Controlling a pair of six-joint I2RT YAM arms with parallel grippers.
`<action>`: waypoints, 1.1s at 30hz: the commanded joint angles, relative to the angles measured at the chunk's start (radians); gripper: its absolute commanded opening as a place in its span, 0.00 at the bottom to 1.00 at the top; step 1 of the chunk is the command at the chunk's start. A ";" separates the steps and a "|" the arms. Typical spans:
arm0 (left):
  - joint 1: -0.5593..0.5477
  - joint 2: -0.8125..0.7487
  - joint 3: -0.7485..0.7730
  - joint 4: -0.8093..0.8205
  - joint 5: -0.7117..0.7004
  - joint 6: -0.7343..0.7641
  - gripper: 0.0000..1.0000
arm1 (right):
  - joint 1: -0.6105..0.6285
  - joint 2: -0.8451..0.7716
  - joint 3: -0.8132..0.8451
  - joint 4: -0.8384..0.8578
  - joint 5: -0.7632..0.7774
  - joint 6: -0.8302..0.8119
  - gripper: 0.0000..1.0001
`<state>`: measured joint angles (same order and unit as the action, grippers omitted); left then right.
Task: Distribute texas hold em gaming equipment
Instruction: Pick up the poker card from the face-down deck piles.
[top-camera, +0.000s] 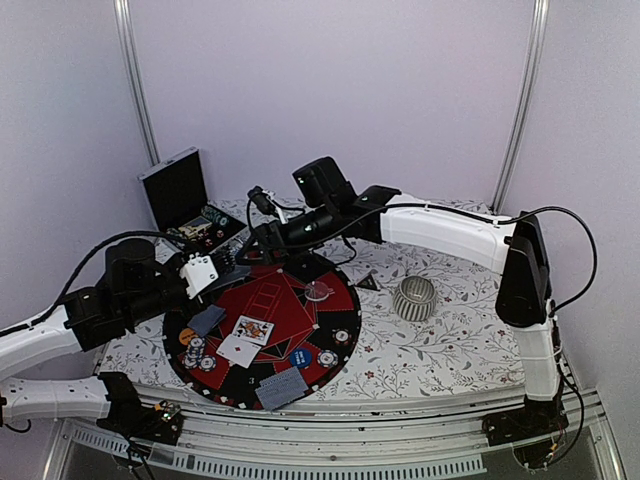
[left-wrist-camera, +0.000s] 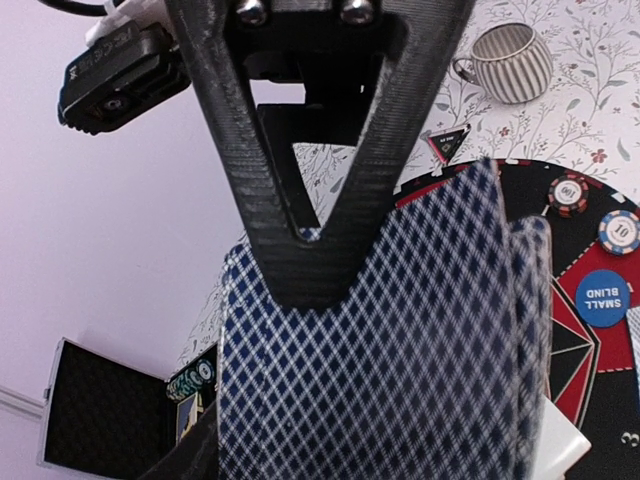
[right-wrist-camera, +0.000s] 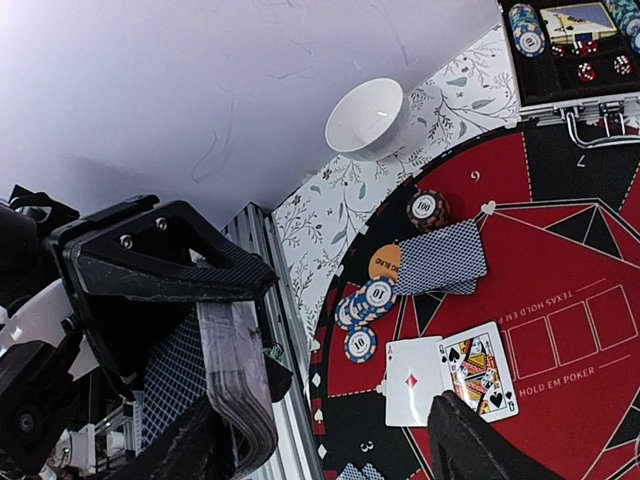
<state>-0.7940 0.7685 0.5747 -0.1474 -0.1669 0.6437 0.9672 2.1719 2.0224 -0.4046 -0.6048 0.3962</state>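
My left gripper (top-camera: 232, 267) is shut on a deck of blue diamond-backed cards (left-wrist-camera: 400, 350), held over the far left edge of the round poker mat (top-camera: 300, 305). My right gripper (top-camera: 260, 243) hovers right beside it with its jaws wide open and empty (right-wrist-camera: 325, 425); the deck's edge (right-wrist-camera: 232, 400) shows near its left finger. An ace (right-wrist-camera: 415, 380) and a queen (right-wrist-camera: 478, 368) lie face up on the mat. Face-down pairs lie at the left (right-wrist-camera: 440, 257) and at the near edge (top-camera: 282, 387). Also there are an orange button (right-wrist-camera: 383, 262), a blue disc (left-wrist-camera: 603, 297), a clear disc (top-camera: 319, 291) and chips (right-wrist-camera: 362, 310).
An open black case (top-camera: 185, 200) with chips stands at the back left. A ribbed silver cup (top-camera: 414, 297) sits right of the mat on the floral cloth. A white bowl (right-wrist-camera: 368, 118) shows left of the mat in the right wrist view. More chips (left-wrist-camera: 567, 193) lie on the mat's right side.
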 joint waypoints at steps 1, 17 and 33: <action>-0.011 -0.012 -0.001 0.045 -0.006 0.001 0.50 | -0.010 -0.043 0.021 -0.035 -0.036 -0.012 0.65; -0.011 -0.008 -0.002 0.045 -0.007 -0.001 0.50 | -0.008 -0.084 0.025 -0.025 -0.113 0.020 0.33; -0.010 -0.010 -0.002 0.043 -0.007 -0.003 0.50 | -0.004 -0.083 0.030 -0.026 -0.151 0.042 0.03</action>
<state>-0.7948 0.7685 0.5747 -0.1390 -0.1692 0.6437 0.9657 2.1319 2.0228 -0.4267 -0.7319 0.4328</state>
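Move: The face-down deck is held up in the left fingers, its middle about 2 cm ahead of that hand and 2 cm to its right. From the right hand, its middle lies some 3 cm back, 4 cm to the left and 3 cm lower, between the open fingers. The two face-up cards lie on the mat roughly 5 cm back, 3 cm left and 23 cm below the right hand; the face-down pair is about 12 cm left, 1 cm ahead and equally low. Back towards its base and up, about 2.5 cm each way, the right hand eases along while its wide-open fingers close almost completely, turning only some 5 degrees. One finger stays on the back-pattern side of the deck and the other comes in from the far side, so the tips meet at the top edge and seem to pinch the front card. The left hand stays still and keeps its grip on the deck. ##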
